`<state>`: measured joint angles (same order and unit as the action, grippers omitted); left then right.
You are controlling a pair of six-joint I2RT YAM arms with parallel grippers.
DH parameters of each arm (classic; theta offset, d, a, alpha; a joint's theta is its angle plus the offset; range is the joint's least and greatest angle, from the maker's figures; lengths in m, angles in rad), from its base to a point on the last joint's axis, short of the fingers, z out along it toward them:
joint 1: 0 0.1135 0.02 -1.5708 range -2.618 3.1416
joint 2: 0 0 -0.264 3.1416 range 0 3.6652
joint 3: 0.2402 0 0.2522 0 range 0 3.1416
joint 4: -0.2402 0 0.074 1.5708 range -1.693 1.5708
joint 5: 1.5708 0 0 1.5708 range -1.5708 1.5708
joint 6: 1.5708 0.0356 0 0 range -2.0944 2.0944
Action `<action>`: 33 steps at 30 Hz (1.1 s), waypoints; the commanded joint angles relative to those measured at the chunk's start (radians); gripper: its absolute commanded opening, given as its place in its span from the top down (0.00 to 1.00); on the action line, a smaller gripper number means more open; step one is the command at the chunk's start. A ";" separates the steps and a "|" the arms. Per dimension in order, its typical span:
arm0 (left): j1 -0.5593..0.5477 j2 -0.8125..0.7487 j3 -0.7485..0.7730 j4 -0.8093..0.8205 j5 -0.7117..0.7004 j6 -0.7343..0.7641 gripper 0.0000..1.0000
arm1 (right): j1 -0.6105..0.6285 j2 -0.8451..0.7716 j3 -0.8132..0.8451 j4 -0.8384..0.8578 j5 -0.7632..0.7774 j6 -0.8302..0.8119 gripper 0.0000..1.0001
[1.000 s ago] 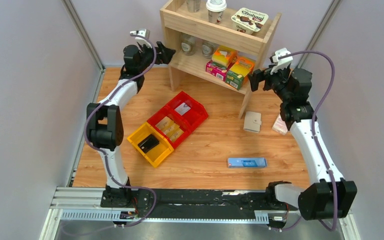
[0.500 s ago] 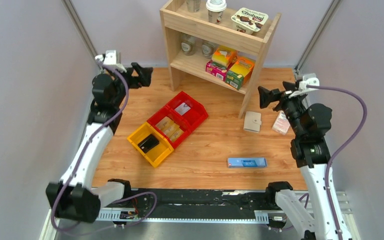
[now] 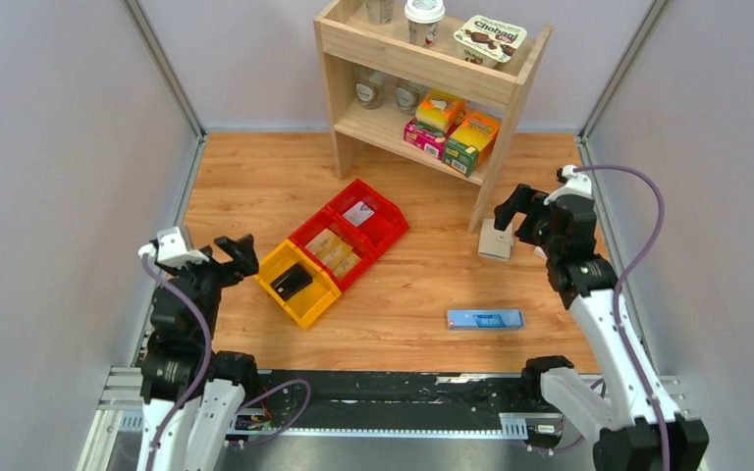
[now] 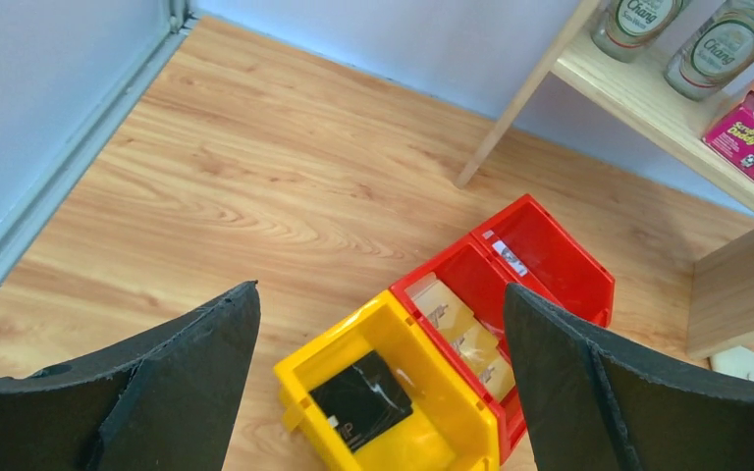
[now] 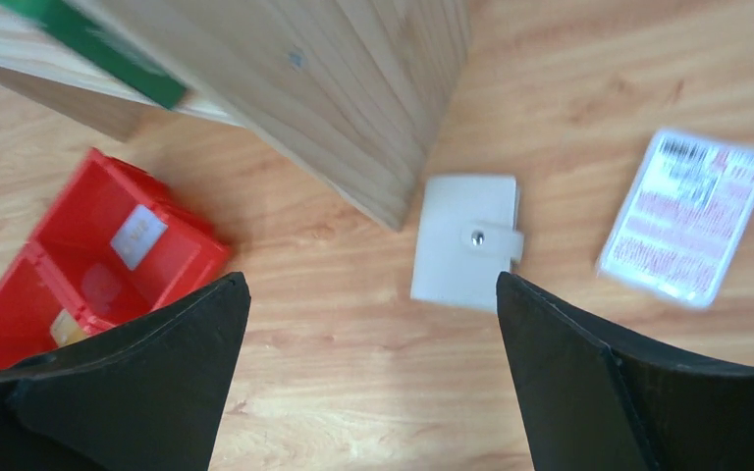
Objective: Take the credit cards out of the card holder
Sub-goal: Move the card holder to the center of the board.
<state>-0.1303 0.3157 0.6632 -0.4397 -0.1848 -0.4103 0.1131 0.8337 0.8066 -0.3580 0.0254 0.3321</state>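
The card holder (image 3: pixel 494 243) is a cream-beige wallet lying closed on the wooden table by the foot of the shelf, its snap strap fastened. It shows whole in the right wrist view (image 5: pixel 464 240). The credit cards are hidden. My right gripper (image 3: pixel 518 218) hovers well above and beside the holder, open and empty; in its own view the holder lies past the right gripper (image 5: pixel 371 280), toward the right finger. My left gripper (image 3: pixel 245 253) is open and empty at the near left, beside the yellow bin. In the left wrist view, the left gripper (image 4: pixel 381 287) frames the bins.
A yellow bin (image 3: pixel 299 285) with a black packet touches two red bins (image 3: pixel 353 231) at mid-table. A long blue box (image 3: pixel 485 319) lies near the front. A pink-white packet (image 5: pixel 685 216) lies right of the holder. The wooden shelf (image 3: pixel 422 88) stands at the back.
Both arms have swung down from beside the shelf. The left gripper came back to the near left by the yellow bin; the right gripper dropped over the card holder. Both stayed open.
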 commanded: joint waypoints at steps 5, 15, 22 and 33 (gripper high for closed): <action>0.000 -0.118 0.029 -0.180 -0.064 0.088 0.00 | -0.170 0.309 0.000 -0.026 -0.132 0.264 0.00; 0.000 -0.058 0.032 -0.182 -0.097 0.123 0.03 | -0.342 0.554 -0.119 0.186 -0.367 0.301 0.33; 0.000 -0.066 0.022 -0.179 -0.100 0.131 0.03 | -0.354 0.663 -0.138 0.306 -0.429 0.312 0.43; 0.000 -0.064 0.021 -0.185 -0.108 0.131 0.04 | -0.366 0.737 -0.159 0.455 -0.525 0.321 0.57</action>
<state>-0.1303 0.2523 0.6632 -0.6220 -0.2760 -0.3027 -0.2440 1.5524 0.6586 -0.0139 -0.4335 0.6407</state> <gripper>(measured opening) 0.971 0.464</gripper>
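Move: For my right hand, the card holder lies flat on the board about 7 cm ahead, hardly 1 cm to the right and some 22 cm below. The shelf's near foot stands around 6 cm to the left of the card holder and 2 cm farther out. The white card box lies roughly 14 cm to the card holder's right and 1 cm nearer. From my left hand the card holder is about 14 cm ahead, 58 cm right and 26 cm below. I drop my right hand steeply, some 20 cm, to the card holder's near right edge, swinging about 4 cm right on the way, then edging 3 cm forward low over the board. The wrist tips and rolls roughly 45 degrees so the fingers point down and left, and they narrow to about half open. My left hand, empty, settles about 5 cm down, back and left. ##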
